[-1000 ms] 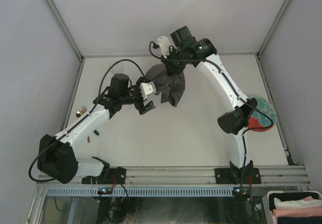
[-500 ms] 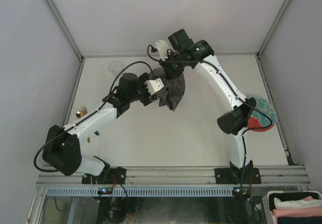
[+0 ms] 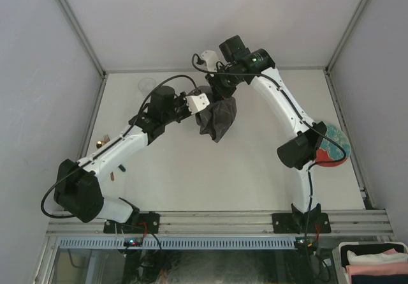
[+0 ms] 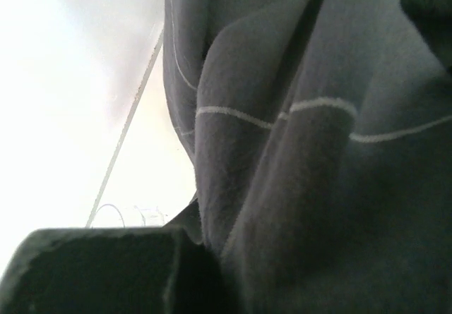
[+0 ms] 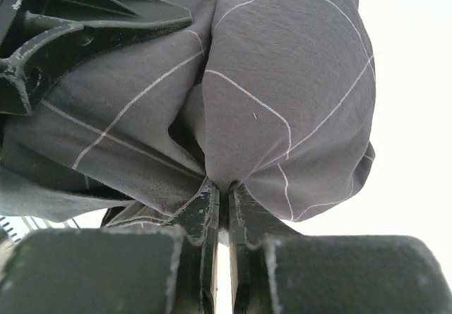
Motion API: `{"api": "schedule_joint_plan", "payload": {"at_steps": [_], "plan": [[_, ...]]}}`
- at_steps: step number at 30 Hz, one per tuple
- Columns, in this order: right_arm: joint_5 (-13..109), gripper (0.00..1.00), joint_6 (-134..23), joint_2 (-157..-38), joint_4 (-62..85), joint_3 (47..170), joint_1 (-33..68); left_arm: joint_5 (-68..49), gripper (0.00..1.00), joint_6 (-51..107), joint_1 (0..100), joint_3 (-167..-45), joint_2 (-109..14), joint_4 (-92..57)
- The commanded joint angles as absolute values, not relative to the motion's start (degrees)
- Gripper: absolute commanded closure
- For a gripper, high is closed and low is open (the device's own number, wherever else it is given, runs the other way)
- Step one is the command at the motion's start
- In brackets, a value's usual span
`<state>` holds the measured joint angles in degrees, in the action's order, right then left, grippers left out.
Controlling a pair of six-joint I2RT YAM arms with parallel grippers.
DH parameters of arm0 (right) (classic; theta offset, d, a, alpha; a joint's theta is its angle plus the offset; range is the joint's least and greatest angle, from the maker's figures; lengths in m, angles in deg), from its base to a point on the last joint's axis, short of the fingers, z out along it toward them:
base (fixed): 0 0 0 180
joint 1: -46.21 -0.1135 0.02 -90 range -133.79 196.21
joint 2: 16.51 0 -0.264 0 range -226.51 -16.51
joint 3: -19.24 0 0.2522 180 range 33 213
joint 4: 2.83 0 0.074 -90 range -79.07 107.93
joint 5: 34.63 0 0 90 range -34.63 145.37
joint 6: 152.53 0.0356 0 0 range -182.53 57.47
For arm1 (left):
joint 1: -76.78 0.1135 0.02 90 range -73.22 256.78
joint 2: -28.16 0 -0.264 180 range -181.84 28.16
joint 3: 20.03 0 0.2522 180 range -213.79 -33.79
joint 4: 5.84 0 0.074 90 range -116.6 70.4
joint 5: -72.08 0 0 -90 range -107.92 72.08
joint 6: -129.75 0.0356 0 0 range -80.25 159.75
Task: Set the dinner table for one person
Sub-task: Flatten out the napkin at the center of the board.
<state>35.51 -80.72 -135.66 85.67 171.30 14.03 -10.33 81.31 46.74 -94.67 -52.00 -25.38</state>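
Note:
A dark grey checked cloth hangs bunched above the far middle of the dinner table. My right gripper is shut on its top, and in the right wrist view the cloth balloons out from the pinched fingertips of that gripper. My left gripper is at the cloth's upper left edge, shut on a fold. In the left wrist view the cloth fills the right two-thirds, with one dark finger at the lower left pressed against it. The left gripper's body shows at the top left of the right wrist view.
A clear glass stands at the far left of the table. A teal and red plate lies at the right edge, behind the right arm's elbow. A small brass object sits near the left rail. Folded cloths lie in a bin below the table's near right corner.
My left gripper moved up and right to the cloth's edge and closed on it. The right gripper kept its hold and the cloth swung slightly right.

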Motion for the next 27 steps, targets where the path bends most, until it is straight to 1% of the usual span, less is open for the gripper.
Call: {"api": "schedule_joint_plan", "payload": {"at_steps": [1, 5, 9, 11, 15, 17, 18, 20, 24, 27], "plan": [[35.9, 1.00, -83.4, -135.2, 86.6, 170.8, 16.1, -11.8, 1.00, 82.6, 46.6, -102.8, -48.9, -31.0], [36.5, 1.00, -87.7, -132.5, 89.6, 166.9, 15.6, -12.8, 1.00, 84.0, 46.6, -107.8, -46.5, -39.4], [37.7, 1.00, -89.7, -129.5, 88.9, 158.4, 16.3, -13.3, 1.00, 84.1, 46.6, -110.4, -41.7, -45.6], [37.9, 0.89, -90.2, -128.6, 87.9, 155.2, 17.0, -13.6, 1.00, 83.7, 46.6, -111.7, -39.0, -49.0], [40.0, 0.61, -92.3, -128.2, 85.8, 151.2, 18.7, -15.1, 1.00, 83.1, 46.6, -115.3, -34.3, -54.3], [41.3, 0.51, -94.1, -128.1, 84.5, 148.7, 20.2, -16.7, 1.00, 83.8, 46.7, -116.6, -32.8, -56.2], [41.7, 0.48, -95.1, -128.2, 84.4, 148.2, 21.0, -17.7, 1.00, 84.1, 46.7, -116.7, -32.3, -56.9], [41.9, 0.46, -97.2, -128.5, 85.1, 148.4, 21.3, -19.2, 1.00, 84.5, 46.9, -115.7, -31.4, -57.7], [40.3, 0.45, -98.9, -128.2, 86.9, 150.8, 19.2, -19.3, 1.00, 83.8, 47.0, -110.8, -30.1, -56.8], [41.6, 0.45, -98.5, -127.6, 86.3, 151.5, 18.2, -18.6, 1.00, 83.7, 47.1, -109.1, -30.3, -55.9]]}}
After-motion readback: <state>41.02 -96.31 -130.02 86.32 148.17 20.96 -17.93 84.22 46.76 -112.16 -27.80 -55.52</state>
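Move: Both hands already pinch the napkin high over the board, which is bare at its centre: that spot is about 6 cm back, 7 cm right and 21 cm below the left hand, and 5 cm back, 3 cm left and 26 cm below the right. The napkin's bunched middle hangs about 3 cm back, 6 cm right and 9 cm below the left hand. The glass stands roughly 16 cm ahead, 25 cm left and 17 cm below the left hand. The left hand keeps its pinch on the napkin and hauls it up by about 18 cm while drawing back about 10 cm and somewhat less to its left, slowly at first, then in a quick upward sweep that tips its fingers up slightly. The right hand first follows back 3 or 4 cm, then opens to about half and lets go of the cloth, swinging away to the right by some 10 cm and down nearly as far, with its left side dipping about 15 degrees. ##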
